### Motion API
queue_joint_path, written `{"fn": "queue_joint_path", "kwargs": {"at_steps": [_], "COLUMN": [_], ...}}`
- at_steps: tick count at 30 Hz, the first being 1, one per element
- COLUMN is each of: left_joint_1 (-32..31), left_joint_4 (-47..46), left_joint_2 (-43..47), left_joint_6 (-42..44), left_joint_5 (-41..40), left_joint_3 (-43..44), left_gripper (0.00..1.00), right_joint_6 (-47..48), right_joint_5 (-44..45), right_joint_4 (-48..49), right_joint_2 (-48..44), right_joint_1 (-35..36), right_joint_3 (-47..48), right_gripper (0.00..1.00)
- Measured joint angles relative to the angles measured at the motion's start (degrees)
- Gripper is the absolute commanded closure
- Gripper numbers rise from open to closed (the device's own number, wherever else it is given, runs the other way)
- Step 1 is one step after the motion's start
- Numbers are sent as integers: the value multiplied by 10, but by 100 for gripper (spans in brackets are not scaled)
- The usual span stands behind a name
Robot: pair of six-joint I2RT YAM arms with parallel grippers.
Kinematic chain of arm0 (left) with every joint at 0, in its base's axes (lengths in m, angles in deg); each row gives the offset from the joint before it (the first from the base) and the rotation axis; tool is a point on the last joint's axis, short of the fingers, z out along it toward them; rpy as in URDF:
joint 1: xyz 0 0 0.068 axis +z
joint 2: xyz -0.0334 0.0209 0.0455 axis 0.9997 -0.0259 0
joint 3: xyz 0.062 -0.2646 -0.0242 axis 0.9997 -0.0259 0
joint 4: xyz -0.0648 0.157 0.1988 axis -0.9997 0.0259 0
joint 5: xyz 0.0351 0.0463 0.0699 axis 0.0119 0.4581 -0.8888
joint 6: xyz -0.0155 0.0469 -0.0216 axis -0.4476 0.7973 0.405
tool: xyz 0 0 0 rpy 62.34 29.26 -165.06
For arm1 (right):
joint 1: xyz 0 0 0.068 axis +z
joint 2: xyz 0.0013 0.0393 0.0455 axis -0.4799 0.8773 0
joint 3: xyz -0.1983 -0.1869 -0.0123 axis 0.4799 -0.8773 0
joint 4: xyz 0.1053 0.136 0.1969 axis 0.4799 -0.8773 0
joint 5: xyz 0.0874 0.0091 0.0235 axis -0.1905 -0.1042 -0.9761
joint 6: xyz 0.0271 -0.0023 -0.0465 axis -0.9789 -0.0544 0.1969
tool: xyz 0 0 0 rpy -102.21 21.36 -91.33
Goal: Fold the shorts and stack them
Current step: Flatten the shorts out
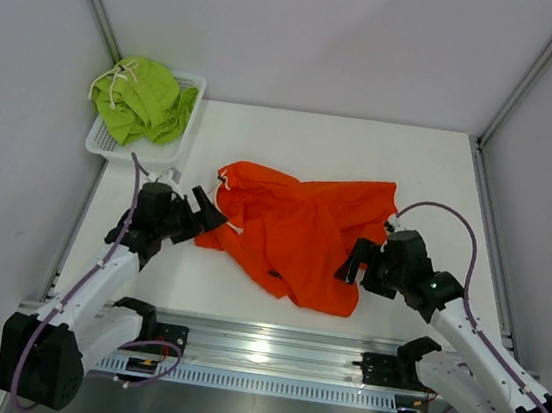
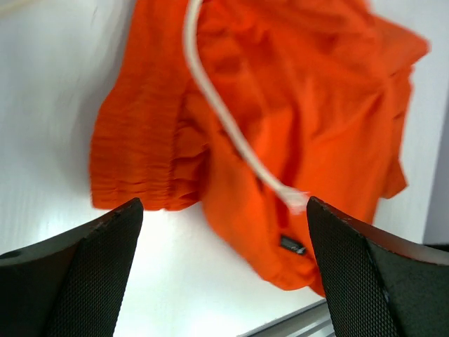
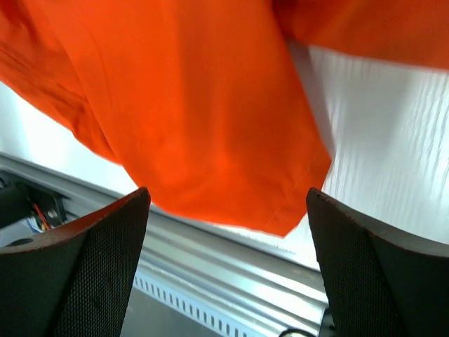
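The orange shorts (image 1: pixel 304 228) lie crumpled and spread across the middle of the table, a white drawstring (image 2: pixel 231 126) trailing over them. The lime green shorts (image 1: pixel 146 100) sit bunched in the white mesh basket (image 1: pixel 186 137) at the back left. My left gripper (image 1: pixel 207 213) hovers open at the orange shorts' left edge, its fingers (image 2: pixel 91 274) wide with orange cloth and the drawstring's end below and between them. My right gripper (image 1: pixel 354 262) stands open at the shorts' right front corner (image 3: pixel 280 203), nothing held.
The metal rail (image 1: pixel 268 352) runs along the table's near edge just below the shorts' front hem. Grey enclosure walls (image 1: pixel 29 86) close in left, right and back. The basket stands against the left wall.
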Motion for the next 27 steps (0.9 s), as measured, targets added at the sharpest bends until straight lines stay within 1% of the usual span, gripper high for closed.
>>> {"fn": "queue_joint_path", "kwargs": {"at_steps": [2, 6, 9, 12, 13, 14, 16, 18, 21, 22, 23, 25, 26, 27], "left_joint_1": [1, 17, 60, 88, 92, 94, 95, 100, 112, 113, 113, 113, 114, 114], "left_joint_4": [-5, -39, -91, -123, -130, -138, -158, -196, -238, -248, -256, -271, -275, -277], "left_joint_2": [-8, -27, -31, -30, -30, -31, -35, -44, -56, -57, -56, -54, -52, -49], "left_joint_6": [-2, -2, -6, -10, -11, -11, -11, -12, -12, -12, -12, -12, -11, -11], "left_joint_5": [-4, -5, 10, 19, 21, 23, 38, 61, 90, 97, 104, 112, 114, 115], "left_joint_3": [-28, -56, -93, -129, -137, -143, -148, -152, -156, -157, -158, -160, -161, -162], "left_gripper": [1, 1, 1, 1, 1, 1, 1, 1, 1, 1, 1, 1, 1, 1], "right_joint_6": [-21, -60, -96, -130, -138, -148, -165, -178, -195, -201, -206, -208, -209, -207], "right_joint_5": [34, 84, 123, 136, 137, 137, 137, 135, 117, 110, 102, 90, 87, 83], "right_joint_4": [-8, -11, -18, -19, -18, -16, -7, 11, 57, 70, 83, 102, 108, 105], "right_joint_2": [-19, -36, -39, -52, -57, -64, -75, -85, -97, -97, -97, -94, -94, -94], "right_joint_1": [42, 91, 125, 148, 153, 158, 165, 168, 169, 169, 168, 164, 162, 155], "right_joint_3": [-12, -39, -66, -98, -107, -117, -135, -150, -174, -179, -182, -182, -180, -176], "right_gripper": [6, 5, 5, 7, 9, 13, 17, 27, 52, 59, 74, 85, 95, 100]}}
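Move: The shorts' near right corner lies about 6 cm back from the right hand and 7 cm below; their black tag is roughly 18 cm left of that hand and level with it, and the spread right-hand flap about 14 cm ahead and 4 cm right. From the left hand, the waistband's near end is roughly 2 cm left and 9 cm below, and the loose drawstring tip 6 cm right and 2 cm ahead. The shorts' near right corner is pinched by the right hand, which sinks about 7 cm while drawing back some 6 cm, then closes its wide-open fingers on the cloth as it eases left and begins to rise. The left hand, fingers still open, dips down and a little left towards the waistband's near end, then comes up about 3 cm, tipping its fingers slightly upward. ##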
